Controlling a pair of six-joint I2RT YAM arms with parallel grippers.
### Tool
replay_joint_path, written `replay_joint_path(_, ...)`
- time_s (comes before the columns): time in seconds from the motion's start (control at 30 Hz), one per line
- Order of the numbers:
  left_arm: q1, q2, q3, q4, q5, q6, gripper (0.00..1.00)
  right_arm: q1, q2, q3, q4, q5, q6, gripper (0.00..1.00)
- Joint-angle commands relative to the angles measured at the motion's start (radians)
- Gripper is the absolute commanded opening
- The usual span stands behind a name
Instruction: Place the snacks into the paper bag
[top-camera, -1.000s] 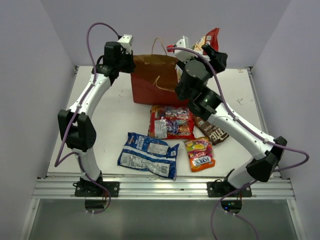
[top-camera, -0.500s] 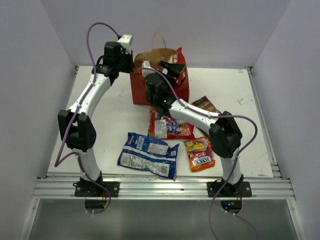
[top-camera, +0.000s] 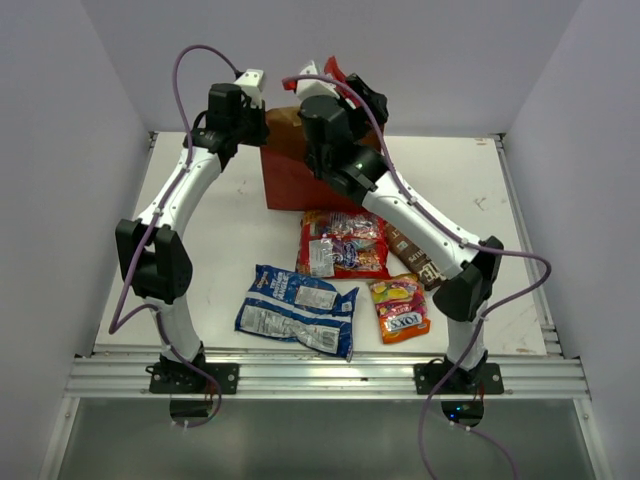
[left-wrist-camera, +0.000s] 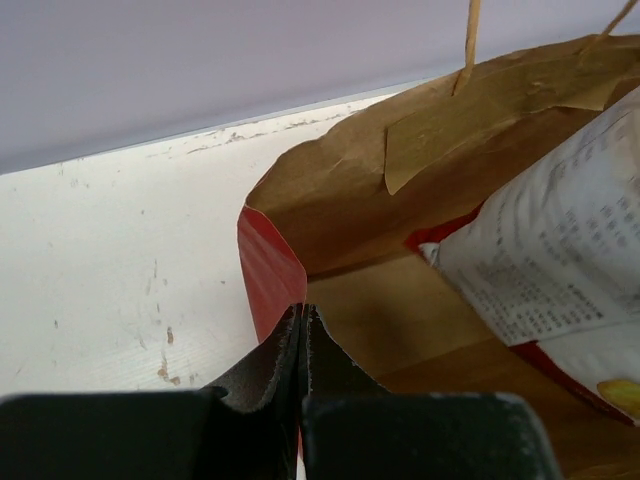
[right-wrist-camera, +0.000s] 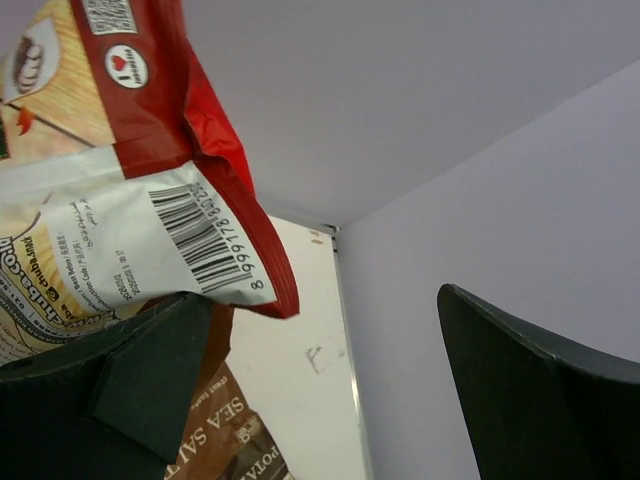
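The red paper bag (top-camera: 290, 185) stands at the back of the table, brown inside. My left gripper (top-camera: 247, 108) is shut on its left top edge (left-wrist-camera: 275, 265), pinching the wall. A white-yellow-red snack packet (left-wrist-camera: 560, 240) sits in the bag's mouth, and its red end (top-camera: 331, 68) pokes up. My right gripper (right-wrist-camera: 320, 300) hovers over the bag with its jaws wide open, the packet (right-wrist-camera: 130, 230) lying against its left finger. On the table lie the red candy bag (top-camera: 343, 245), the blue-white packet (top-camera: 297, 310), the orange-yellow-pink bag (top-camera: 400, 308) and the brown chip bag (top-camera: 420, 262).
Grey walls close in the table on three sides. A metal rail (top-camera: 320, 378) with both arm bases runs along the near edge. The right arm stretches over the loose packets toward the bag.
The right arm carried the white-yellow-red packet from the bag's right side over its opening, dipped toward it, and now stands higher over the bag's left half. The left gripper has not moved.
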Motion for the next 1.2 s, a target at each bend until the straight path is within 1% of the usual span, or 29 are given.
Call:
replay_joint_path(0.0, 0.011, -0.047, 0.008, -0.002, 0.013, 0.011, 0.00, 0.000, -0.024, 0.021, -0.293, -0.104, 0.223, 0.99)
replay_joint_path(0.07, 0.011, -0.046, 0.009, 0.000, 0.011, 0.014, 0.00, 0.000, -0.019, -0.003, -0.319, -0.133, 0.255, 0.99)
replay_joint_path(0.2, 0.011, -0.043, 0.009, -0.003, 0.011, 0.014, 0.00, -0.009, 0.010, 0.004, -0.451, -0.213, 0.336, 0.99)
replay_joint_path(0.37, 0.011, -0.044, 0.011, -0.002, 0.005, 0.017, 0.00, -0.009, 0.030, 0.007, -0.499, -0.244, 0.405, 0.99)
replay_joint_path(0.47, 0.011, -0.043, 0.009, -0.003, 0.007, 0.017, 0.00, -0.011, -0.028, -0.002, -0.477, -0.242, 0.454, 0.99)
replay_joint_path(0.5, 0.011, -0.043, 0.009, -0.002, 0.007, 0.017, 0.00, -0.011, -0.079, -0.007, -0.473, -0.247, 0.471, 0.99)
replay_joint_path(0.6, 0.011, -0.041, 0.009, -0.005, 0.008, 0.017, 0.00, -0.014, -0.176, -0.052, -0.489, -0.313, 0.581, 0.99)
replay_joint_path(0.63, 0.011, -0.043, 0.009, -0.005, 0.008, 0.017, 0.00, -0.015, -0.249, -0.109, -0.518, -0.339, 0.618, 0.99)
replay_joint_path(0.67, 0.011, -0.046, 0.008, -0.005, 0.005, 0.017, 0.00, -0.014, -0.283, -0.147, -0.534, -0.418, 0.707, 0.99)
replay_joint_path(0.7, 0.011, -0.049, 0.008, -0.005, 0.002, 0.019, 0.00, -0.015, -0.323, -0.254, -0.540, -0.461, 0.750, 0.99)
replay_joint_path(0.73, 0.011, -0.050, 0.008, -0.005, -0.001, 0.019, 0.00, -0.015, -0.390, -0.320, -0.532, -0.507, 0.792, 0.99)
replay_joint_path(0.77, 0.011, -0.053, 0.006, -0.005, -0.001, 0.019, 0.00, -0.014, -0.427, -0.392, -0.513, -0.605, 0.859, 0.99)
replay_joint_path(0.8, 0.011, -0.055, 0.006, -0.005, -0.003, 0.019, 0.00, -0.014, -0.456, -0.537, -0.467, -0.636, 0.894, 0.99)
replay_joint_path(0.87, 0.011, -0.058, 0.003, -0.005, -0.010, 0.019, 0.00, -0.015, -0.525, -0.675, -0.418, -0.661, 0.982, 0.99)
replay_joint_path(0.9, 0.011, -0.061, -0.003, -0.005, -0.012, 0.017, 0.00, -0.017, -0.539, -0.786, -0.373, -0.664, 1.006, 0.99)
replay_joint_path(1.0, 0.011, -0.072, -0.018, 0.010, -0.012, 0.014, 0.00, -0.031, -0.592, -0.943, -0.287, -0.684, 1.071, 0.99)
replay_joint_path(1.03, 0.011, -0.073, -0.023, 0.016, -0.012, 0.013, 0.00, -0.041, -0.602, -0.973, -0.264, -0.698, 1.094, 0.99)
replay_joint_path(1.13, 0.011, -0.075, -0.037, 0.026, -0.004, 0.009, 0.00, -0.115, -0.628, -1.077, -0.178, -0.790, 1.129, 0.99)
replay_joint_path(1.17, 0.011, -0.073, -0.040, 0.026, -0.004, 0.006, 0.00, -0.161, -0.639, -1.105, -0.151, -0.817, 1.134, 0.99)
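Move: The snack pack pokes out of the bag mouth, its middle about 6 cm ahead of the open right hand, 7 cm to its left and 8 cm below. The paper bag's middle lies some 7 cm ahead, 5 cm left and 28 cm down. The red candy pack is about 9 cm back, straight below by 40; the brown chips sit 18 cm right of that pack, level with it. From the left hand, the snack pack is roughly 11 cm right, 4 ahead, 6 above. The open right hand presses the snack pack down into the bag with its fingers, sinking about 10 cm and edging left. It then comes off, draws back some 14 cm and drops steeply while drifting right, fingers tipping down about 40 degrees and left side rolling up, towards the red candy pack. The left hand stays, still pinching the bag's left rim. ##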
